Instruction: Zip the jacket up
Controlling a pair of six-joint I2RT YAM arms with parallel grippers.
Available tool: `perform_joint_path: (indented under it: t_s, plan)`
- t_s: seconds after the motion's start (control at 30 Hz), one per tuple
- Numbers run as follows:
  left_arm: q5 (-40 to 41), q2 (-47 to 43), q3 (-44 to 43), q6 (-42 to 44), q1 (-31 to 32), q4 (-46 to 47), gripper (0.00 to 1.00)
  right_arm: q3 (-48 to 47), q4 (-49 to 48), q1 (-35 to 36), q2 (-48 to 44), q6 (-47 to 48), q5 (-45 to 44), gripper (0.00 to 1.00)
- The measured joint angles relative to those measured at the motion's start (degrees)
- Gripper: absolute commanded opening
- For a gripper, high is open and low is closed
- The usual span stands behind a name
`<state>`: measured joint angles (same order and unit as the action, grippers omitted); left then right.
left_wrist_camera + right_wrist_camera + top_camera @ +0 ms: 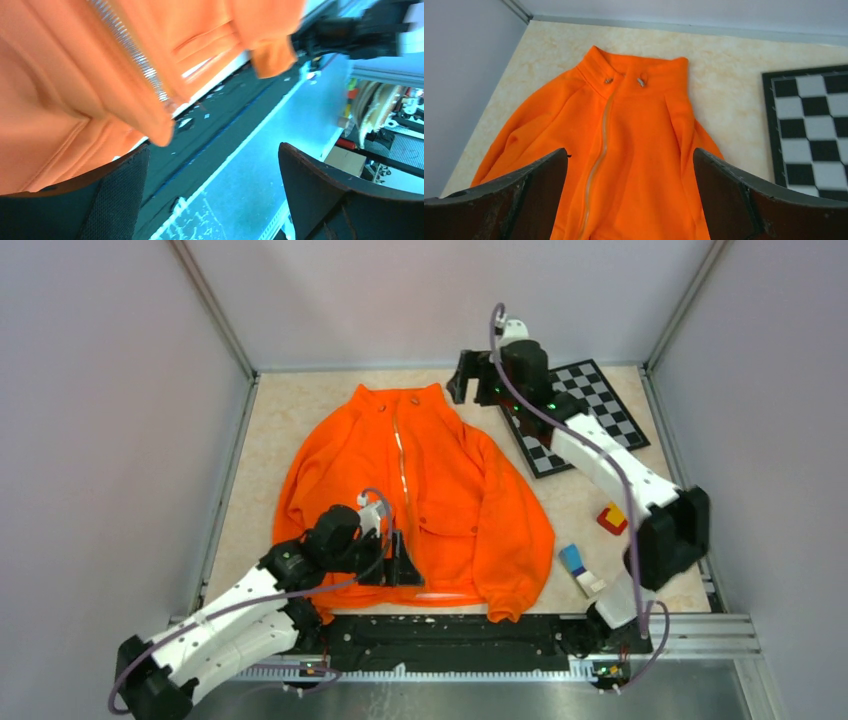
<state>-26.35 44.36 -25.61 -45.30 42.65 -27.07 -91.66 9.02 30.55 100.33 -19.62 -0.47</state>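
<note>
The orange jacket (450, 490) lies flat on the table with its collar at the far side. Its pale zipper (400, 455) runs down the middle. My left gripper (403, 565) is open at the jacket's near hem, by the zipper's lower end. In the left wrist view the zipper teeth (140, 62) end just above my left finger (120, 195), and nothing is between the jaws (215, 195). My right gripper (468, 375) is open and empty, held above the table to the right of the collar. The right wrist view shows the jacket (644, 150) and its zipper (599, 155) beyond the jaws (630, 195).
A black-and-white checkerboard (575, 415) lies at the back right under the right arm. A red and yellow block (612, 518) and a blue and white object (580, 570) lie at the right. A black rail (450, 640) runs along the near edge. Walls enclose three sides.
</note>
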Motion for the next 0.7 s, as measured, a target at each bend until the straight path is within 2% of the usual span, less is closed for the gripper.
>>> perform_joint_path:
  t_s: [0.13,0.33,0.5,0.7]
  plan:
    - [2.51,-6.49,-9.40,1.81,-0.13,-5.42,0.99,8.20,9.31,1.20,-15.50,-0.20,-4.24,0.94]
    - [12.87,-5.79,-28.11,11.43,-0.20,-5.01,0.99,14.95,17.99,2.16,-39.69,0.33,-6.84,0.94]
    - [20.33,-2.75,-37.42,21.31,-0.22,2.45,0.99,12.68,19.82,2.29,-55.98,2.62,-9.60,0.94]
    - [24.11,-0.46,-45.18,31.89,-0.26,8.74,0.99,6.71,20.92,2.29,-64.81,5.81,-13.68,0.95]
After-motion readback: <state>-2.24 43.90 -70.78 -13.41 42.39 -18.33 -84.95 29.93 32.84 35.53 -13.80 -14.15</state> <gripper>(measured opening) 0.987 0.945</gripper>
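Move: The zip's closed top end at the jacket collar lies about 11 cm ahead of the empty right gripper, 16 cm to its left and 26 cm below. The chessboard's middle is some 9 cm ahead and 33 cm right of that gripper; the paintbrush is 34 cm back and 29 cm right. From the left gripper, the zip's bottom end is only 1 cm back, 1 cm right and 8 cm below; its top end is about 49 cm ahead and 5 cm left. Draw the right gripper back and to its right, away from the collar, rising about 25 cm as it swings towards the space above the paintbrush. Lift the left gripper steeply off the hem by some 36 cm and a little forward, tipping its fingers up until they point forward-right, just above level; the right fingers tip up too. Keep both grippers wide open and touching nothing. ##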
